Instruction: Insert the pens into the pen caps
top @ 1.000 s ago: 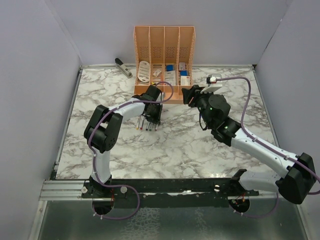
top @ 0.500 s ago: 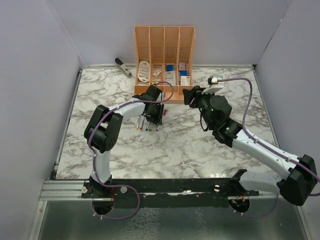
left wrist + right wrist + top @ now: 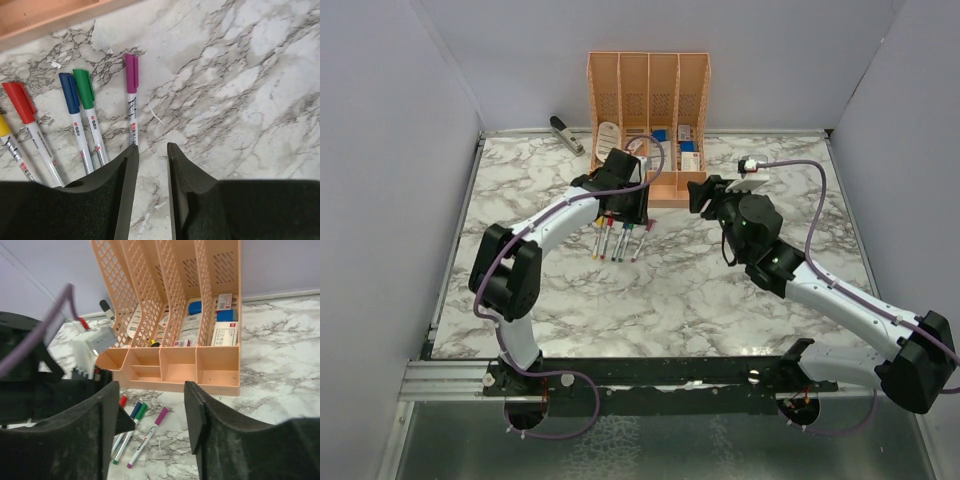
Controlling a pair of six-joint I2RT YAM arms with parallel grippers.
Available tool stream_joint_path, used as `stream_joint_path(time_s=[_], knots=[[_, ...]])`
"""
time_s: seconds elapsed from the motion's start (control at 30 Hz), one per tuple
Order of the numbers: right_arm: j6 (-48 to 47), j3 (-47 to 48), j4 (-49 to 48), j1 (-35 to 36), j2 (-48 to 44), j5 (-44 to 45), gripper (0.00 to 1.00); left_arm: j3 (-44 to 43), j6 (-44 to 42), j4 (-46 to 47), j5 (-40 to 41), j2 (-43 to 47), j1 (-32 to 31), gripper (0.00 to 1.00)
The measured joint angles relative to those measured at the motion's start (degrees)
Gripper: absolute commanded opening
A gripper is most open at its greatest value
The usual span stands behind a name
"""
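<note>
Several pens lie side by side on the marble in front of the organizer, each wearing its cap: yellow [image 3: 3, 128], red [image 3: 19, 101], blue [image 3: 69, 92], green [image 3: 84, 89] and magenta [image 3: 131, 73]. From above the row [image 3: 618, 241] fans out, the magenta pen [image 3: 640, 243] rightmost. My left gripper [image 3: 152, 150] hovers just above the pens' far ends [image 3: 624, 208], its jaws a narrow gap apart with only marble between. My right gripper [image 3: 152, 390] hangs to the right [image 3: 700, 192], half open and empty, facing the pens [image 3: 148, 432].
The orange organizer [image 3: 648, 100] with white and blue stationery stands at the back, its low front trays [image 3: 170, 365] right behind the pens. A grey stapler [image 3: 566, 134] lies at the back left. Purple walls close three sides.
My left gripper's jaws have parted and it has pulled back toward the organizer, leaving the magenta pen lying at the right of the row. The right arm has barely moved.
</note>
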State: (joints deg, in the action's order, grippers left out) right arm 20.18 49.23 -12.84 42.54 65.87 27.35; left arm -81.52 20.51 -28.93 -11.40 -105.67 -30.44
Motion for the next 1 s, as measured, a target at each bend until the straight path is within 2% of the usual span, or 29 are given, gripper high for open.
stream_joint_path(time_s=[0.07,0.17,0.27,0.3,0.33,0.4,0.43,0.47,0.73,1.0], knots=[[0.7,-0.1,0.5,0.0,0.0,1.8,0.64,-0.1,0.2,0.1,0.0,2.7,0.4,0.33],[1.2,-0.4,1.7,0.0,0.0,5.5,0.65,0.1,0.2,0.2,0.0,6.1,1.7,0.34],[1.3,-1.2,2.9,-1.0,0.0,8.0,0.66,2.6,0.0,1.4,0.0,9.7,5.8,0.37],[1.4,-1.6,3.2,-1.8,0.0,8.4,0.67,4.1,-0.1,2.2,0.0,11.1,8.1,0.42],[1.7,-2.0,3.7,-3.0,0.0,8.7,0.67,5.5,-0.4,2.6,0.0,12.0,10.0,0.5],[2.4,-2.8,5.0,-6.4,-0.1,8.6,0.68,7.3,-1.2,3.1,0.1,13.0,12.9,0.76],[2.7,-3.1,5.7,-8.1,-0.2,8.5,0.68,9.0,-1.3,3.7,0.1,13.7,15.7,0.95],[3.2,-3.6,6.4,-10.2,-0.4,8.3,0.69,10.3,-2.0,4.2,0.2,14.0,17.7,0.98],[7.3,-6.3,10.9,-29.0,-2.3,4.0,0.74,15.0,-5.4,6.2,3.0,18.9,27.2,0.99],[10.4,-6.9,12.7,-41.0,-1.8,-2.0,0.77,15.7,-10.0,7.1,8.0,20.1,33.8,0.99]])
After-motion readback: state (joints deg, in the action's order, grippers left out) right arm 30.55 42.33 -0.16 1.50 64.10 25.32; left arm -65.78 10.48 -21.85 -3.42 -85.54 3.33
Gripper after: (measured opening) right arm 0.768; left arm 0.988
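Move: The purple pen, already capped and released, lies about 8 cm below the left hand, 2 cm back and 1 cm to its left. Level with it, the green pen is about 6 cm to the hand's left, the blue 7 and the red 11. The box's front compartments are some 13 cm ahead of that hand. From the right hand, the purple pen is about 11 cm left, slightly ahead and 27 cm below. The left hand, empty and already clear of the purple pen, lifts about 6 cm, then sweeps some 28 cm left over the pen row to the bare left side of the table, turning about 30 degrees counter-clockwise and opening wide. The right hand swings some 26 cm right, away from the pens, sinking about 9 cm, turning some 40 degrees clockwise and opening further. ##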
